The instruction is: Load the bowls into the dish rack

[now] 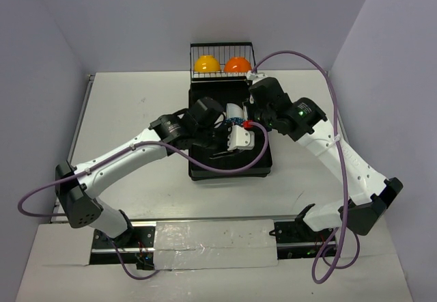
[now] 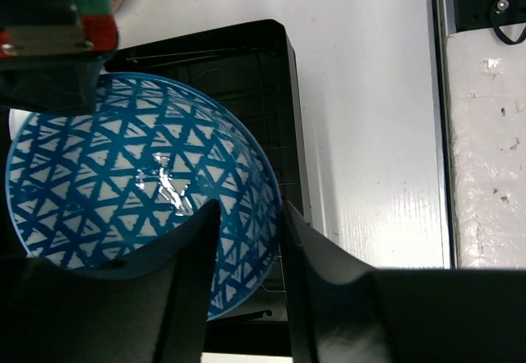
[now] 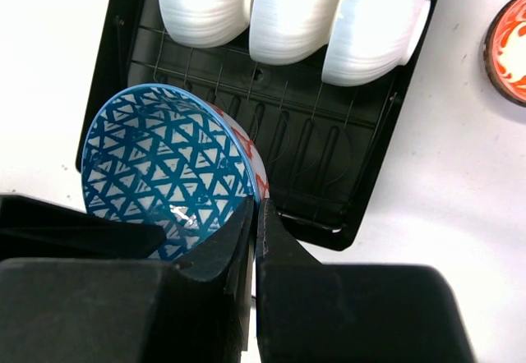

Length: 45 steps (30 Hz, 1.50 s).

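Note:
A blue-patterned bowl [image 3: 164,166] with a red-white outside is tilted on edge above the black dish rack [image 1: 232,165]. My right gripper [image 3: 255,207] is shut on its rim. My left gripper [image 2: 251,215] straddles the opposite rim of the same bowl [image 2: 131,174], one finger inside and one outside. Its jaws are narrowed but still apart. In the top view both grippers meet over the rack around the bowl [image 1: 235,121]. Three white bowls [image 3: 288,10] stand on edge in the rack [image 3: 312,158]. A yellow bowl [image 1: 206,63] and an orange bowl [image 1: 237,63] lie upside down in the wire basket [image 1: 222,48].
Another red-white bowl [image 3: 509,43] sits upright on the white table beside the rack. The rack's slatted floor [image 2: 246,59] lies under the held bowl. Purple cables loop from both arms over the rack and table.

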Available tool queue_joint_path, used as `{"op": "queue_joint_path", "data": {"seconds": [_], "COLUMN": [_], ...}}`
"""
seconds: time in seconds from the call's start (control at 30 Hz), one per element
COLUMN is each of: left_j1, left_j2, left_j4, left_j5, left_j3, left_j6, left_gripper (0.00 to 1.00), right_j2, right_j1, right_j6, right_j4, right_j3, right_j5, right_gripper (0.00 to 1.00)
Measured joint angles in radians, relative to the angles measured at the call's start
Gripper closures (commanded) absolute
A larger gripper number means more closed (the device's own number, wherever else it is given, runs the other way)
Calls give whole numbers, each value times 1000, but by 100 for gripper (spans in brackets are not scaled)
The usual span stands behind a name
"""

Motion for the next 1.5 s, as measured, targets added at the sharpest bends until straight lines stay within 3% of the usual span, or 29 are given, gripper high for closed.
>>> {"op": "queue_joint_path", "data": {"seconds": [0.37,0.47,0.6,0.7,0.77,1.0,1.1,1.3,1.5], "left_j1": [-3,-3,-13,-20,-20,-11,-2,42,158], "left_j2": [45,47,47,45,41,-20,-48,-155,-319], "left_j4": [-19,-26,-17,-12,-6,45,80,238,545], "left_j5": [0,0,8,6,5,4,8,32,34], "left_j3": [20,20,27,31,21,-92,-155,-311,-513], "left_j6": [0,-2,8,5,-2,-58,-104,-278,-637], "left_gripper": [64,76,99,100,100,100,100,100,100], "right_j2": [2,2,6,7,7,-33,-91,-257,-426], "right_j1": [-4,-5,-13,-24,-24,-41,-56,-68,-72], "right_j6": [-15,-18,-21,-22,-22,-25,-27,-16,2], "right_j4": [2,3,8,9,16,36,49,126,242], "right_j3": [0,0,-2,-11,-16,-40,-52,-108,-209], "right_j5": [7,6,15,15,9,-51,-61,-47,-16], "right_gripper": [100,100,100,100,93,36,21,1,0]}}
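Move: The blue-patterned bowl, still pinched by its rim in my right hand, has its middle about 5 cm ahead of my half-open left fingers, 2 cm to their right and 2 cm lower. From my right hand it lies some 6 cm to the left, 1 cm ahead and 2 cm below. In the rack below, the middle white bowl stands about 11 cm ahead of my left hand, 4 cm right and 15 cm down; the left white bowl is 11 cm ahead and 3 cm left. I sink my left hand a centimetre or so and close its fingers on the near rim of the blue-patterned bowl. Only then does my right hand open wide and withdraw, up about 8 cm, to the right and slightly back, tipping its fingers upward. My left hand carries the bowl about 4 cm left, dipping and then rising again, while the wrist swings some 40 degrees. ##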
